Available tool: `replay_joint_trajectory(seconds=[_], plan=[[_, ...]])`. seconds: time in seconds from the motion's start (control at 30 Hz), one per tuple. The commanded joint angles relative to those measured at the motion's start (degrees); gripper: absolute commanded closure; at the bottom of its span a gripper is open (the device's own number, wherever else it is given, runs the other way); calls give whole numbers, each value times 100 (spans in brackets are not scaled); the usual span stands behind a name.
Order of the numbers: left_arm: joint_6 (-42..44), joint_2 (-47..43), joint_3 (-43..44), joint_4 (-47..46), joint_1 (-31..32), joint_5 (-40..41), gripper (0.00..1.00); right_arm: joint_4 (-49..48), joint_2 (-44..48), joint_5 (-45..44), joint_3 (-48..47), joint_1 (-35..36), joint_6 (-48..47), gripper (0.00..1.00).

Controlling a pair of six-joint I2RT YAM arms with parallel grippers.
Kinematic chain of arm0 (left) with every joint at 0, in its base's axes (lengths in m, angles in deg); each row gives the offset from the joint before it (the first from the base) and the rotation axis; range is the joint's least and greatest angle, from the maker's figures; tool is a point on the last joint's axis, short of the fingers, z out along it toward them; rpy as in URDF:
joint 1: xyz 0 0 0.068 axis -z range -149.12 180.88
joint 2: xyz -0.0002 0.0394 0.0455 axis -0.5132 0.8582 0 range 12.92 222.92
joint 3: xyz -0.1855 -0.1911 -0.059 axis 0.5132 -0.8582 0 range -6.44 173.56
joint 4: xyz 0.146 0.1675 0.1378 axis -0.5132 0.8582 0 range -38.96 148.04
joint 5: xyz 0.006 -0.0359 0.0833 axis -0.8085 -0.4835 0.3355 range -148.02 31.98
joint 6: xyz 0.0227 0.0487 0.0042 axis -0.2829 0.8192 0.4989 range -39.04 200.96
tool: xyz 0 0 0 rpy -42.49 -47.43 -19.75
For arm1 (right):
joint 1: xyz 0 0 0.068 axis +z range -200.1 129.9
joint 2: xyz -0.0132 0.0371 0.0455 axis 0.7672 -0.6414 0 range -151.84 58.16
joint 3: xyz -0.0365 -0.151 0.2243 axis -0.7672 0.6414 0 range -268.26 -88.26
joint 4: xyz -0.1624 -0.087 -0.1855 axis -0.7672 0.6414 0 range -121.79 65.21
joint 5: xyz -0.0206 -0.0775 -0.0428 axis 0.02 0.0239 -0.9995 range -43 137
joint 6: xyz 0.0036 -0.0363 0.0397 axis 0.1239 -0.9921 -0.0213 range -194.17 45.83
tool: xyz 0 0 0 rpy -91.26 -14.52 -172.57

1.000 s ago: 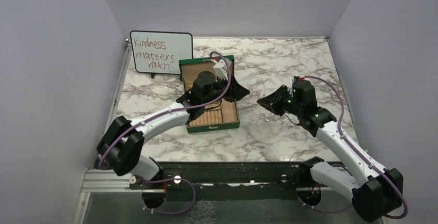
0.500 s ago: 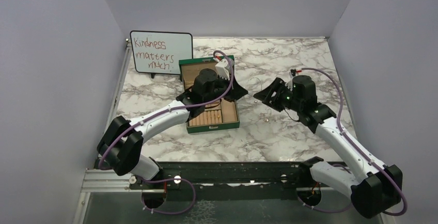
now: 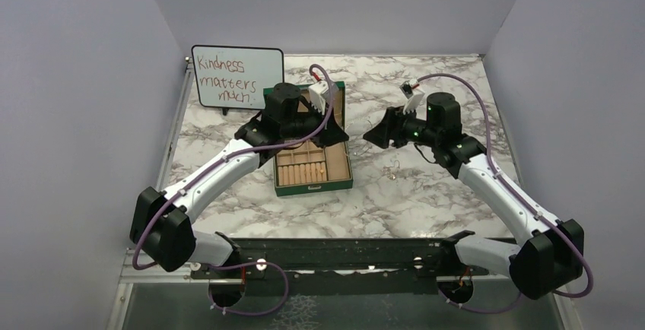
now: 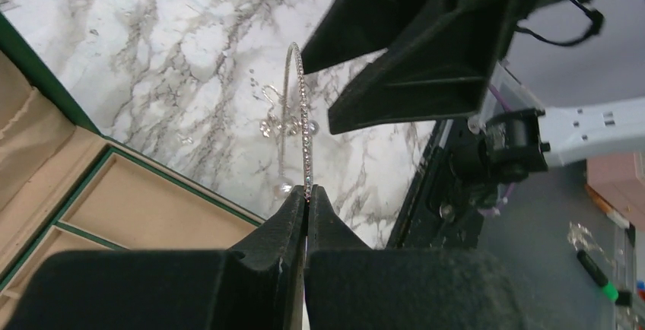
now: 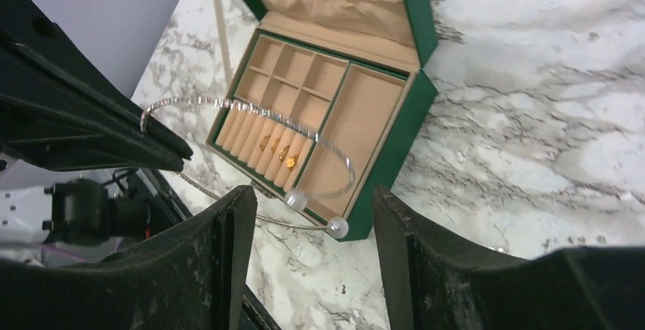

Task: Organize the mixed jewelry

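Note:
A thin silver wire loop with two pearl ends hangs in the air, pinched in my shut left gripper. In the right wrist view the loop arcs across in front of my right gripper, which is open and touches nothing. The two grippers face each other right of the green box, the left gripper over its right edge, the right gripper close beside it. Small gold rings sit in the box's roll slots. Tiny silver pieces lie loose on the marble.
The box stands open with its lid raised toward the back, tan compartments showing. A whiteboard with handwriting leans at the back left. More loose silver bits lie on the marble under the loop.
My right gripper has opened and let go of the loop, and my left gripper has shut on it. The right gripper has moved toward the back of the table.

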Motion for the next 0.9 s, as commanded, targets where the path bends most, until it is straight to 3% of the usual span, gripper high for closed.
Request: replay_joint_trajectory(seconds=[0.0, 0.2, 0.37, 0.67, 0.87], plan=[[861, -273, 210, 944, -107, -901, 100, -930, -138, 1207, -26, -23, -690, 39], [1137, -339, 220, 1186, -151, -1231, 100, -1313, -276, 1522, 48, -25, -807, 44], [1175, -348, 234, 1195, -160, -1237, 100, -1263, -306, 2118, 95, -24, -1008, 59], [1215, -394, 242, 1228, -169, -1219, 100, -1138, -278, 2207, 277, -22, -1420, 52], [1193, -435, 251, 1231, -170, -1157, 100, -1136, -386, 2247, 369, -26, -1649, 62]])
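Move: Between the two hands hangs the open silver bracelet, already pinched by the left fingers: its middle is about 3 cm right and 1 cm ahead of the left hand, and some 5 cm left of the right hand, level with it. The jewelry box's tray lies about 8 cm left, 6 cm ahead and 15 cm below the left hand; the necklace lies some 6 cm right, 1 cm ahead and 16 cm below the right hand. Following the bracelet with its fingers spread, the right hand goes left about 3.5 cm and rises, then draws back and sinks slightly, turning some 20 degrees counter-clockwise, tipping up a little and narrowing its gap by about a third around the free ends. The left hand keeps its pinch and carries the bracelet back about 4 cm and slightly left and down, turning clockwise. ##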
